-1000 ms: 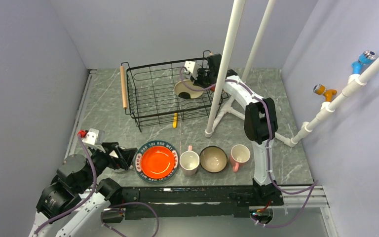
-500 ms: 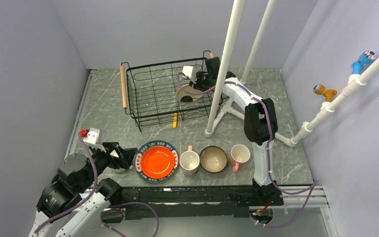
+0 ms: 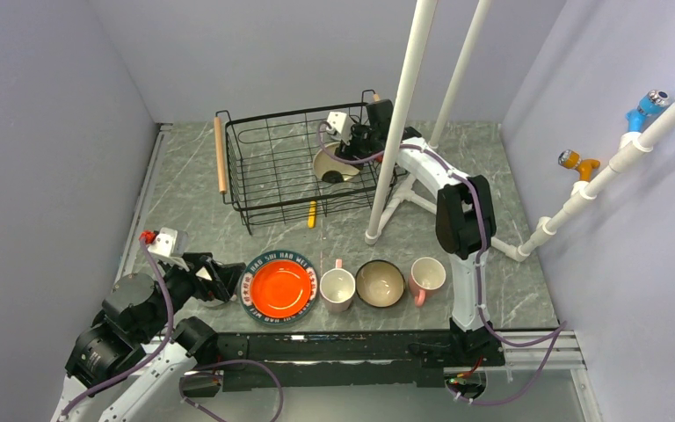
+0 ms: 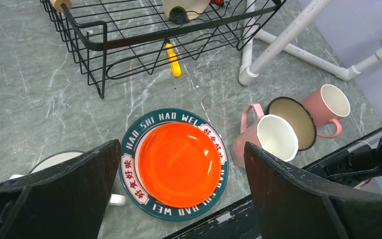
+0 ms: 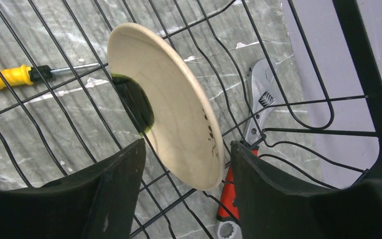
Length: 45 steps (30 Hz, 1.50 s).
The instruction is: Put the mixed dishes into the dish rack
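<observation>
The dish rack (image 3: 268, 171) stands at the back of the table. A cream dish (image 5: 169, 114) stands tilted on edge on the wires at the rack's right end (image 3: 330, 163). My right gripper (image 5: 188, 143) hangs over the dish, open, with a gap on each side (image 3: 352, 141). My left gripper (image 4: 181, 144) is open above the big plate (image 4: 179, 164) with the dark rim, gripping nothing (image 3: 224, 280). A white cup (image 4: 54, 162) shows partly behind its left finger. To the plate's right sit a pink mug (image 3: 337, 288), the dark-blue bowl (image 3: 380, 283) and a second pink mug (image 3: 427, 275).
A yellow screwdriver (image 3: 312, 214) lies partly under the rack's front edge. A red-handled wrench (image 5: 238, 189) lies under the rack's right end. White pipe posts (image 3: 395, 123) rise just right of the rack, with their feet on the table.
My right gripper has gone from shut on the cream dish to open, and the dish now rests on the rack wires. The left arm has not moved.
</observation>
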Tool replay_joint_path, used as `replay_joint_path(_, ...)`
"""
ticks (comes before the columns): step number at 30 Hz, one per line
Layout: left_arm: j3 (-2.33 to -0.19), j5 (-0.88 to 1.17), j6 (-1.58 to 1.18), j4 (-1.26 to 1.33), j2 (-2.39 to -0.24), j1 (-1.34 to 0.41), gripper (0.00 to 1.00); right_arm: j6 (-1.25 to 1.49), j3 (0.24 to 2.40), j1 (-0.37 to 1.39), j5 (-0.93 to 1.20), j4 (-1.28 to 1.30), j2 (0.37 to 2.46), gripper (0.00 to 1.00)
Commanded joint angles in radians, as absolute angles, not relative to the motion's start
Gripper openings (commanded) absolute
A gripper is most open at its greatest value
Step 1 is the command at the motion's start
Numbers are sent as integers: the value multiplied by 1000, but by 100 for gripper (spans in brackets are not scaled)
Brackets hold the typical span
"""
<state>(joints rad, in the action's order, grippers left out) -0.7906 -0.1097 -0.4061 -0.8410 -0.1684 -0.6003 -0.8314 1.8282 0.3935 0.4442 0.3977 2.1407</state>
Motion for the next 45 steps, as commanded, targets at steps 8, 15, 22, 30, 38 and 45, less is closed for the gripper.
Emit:
replay_joint_path(8, -790, -94, -395, -801, -167, -602, 99, -649, 1788, 357, 536, 274, 1994, 100)
replay_joint_path(15, -789, -95, -396, -801, -167, -603, 99, -384, 1715, 267, 707, 112, 1922, 100)
replay_joint_path(22, -788, -97, -397, -802, -174, -602, 99, 468, 1400, 102, 956, -682, 1799, 100)
replay_joint_path(30, -790, -95, -398, -802, -189, -602, 99, 690, 1342, 44, 430, -100, 1528, 100)
replay_joint_path(38, -788, -89, -396, -799, -182, -602, 99, 473, 1241, 195, -459, 516, 1229, 100)
replay_joint_path(45, -820, -275, -537, -892, -292, -602, 99, 586, 960, 127, -90, 501, 915, 100)
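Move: The cream bowl leans in the dish rack with its rim between the right fingers, its middle about 5 cm left, 2 cm ahead and 5 cm below that hand. The rack's right wooden handle is some 9 cm right and 6 cm ahead; the wrench lies about 10 cm ahead, 2 cm right and 10 cm below. From the left hand, the bowl is roughly 40 cm ahead, 20 cm right and 17 cm below. Opening wide, the right hand rises some 19 cm off the bowl, swinging clockwise about 23 cm right, then back. ##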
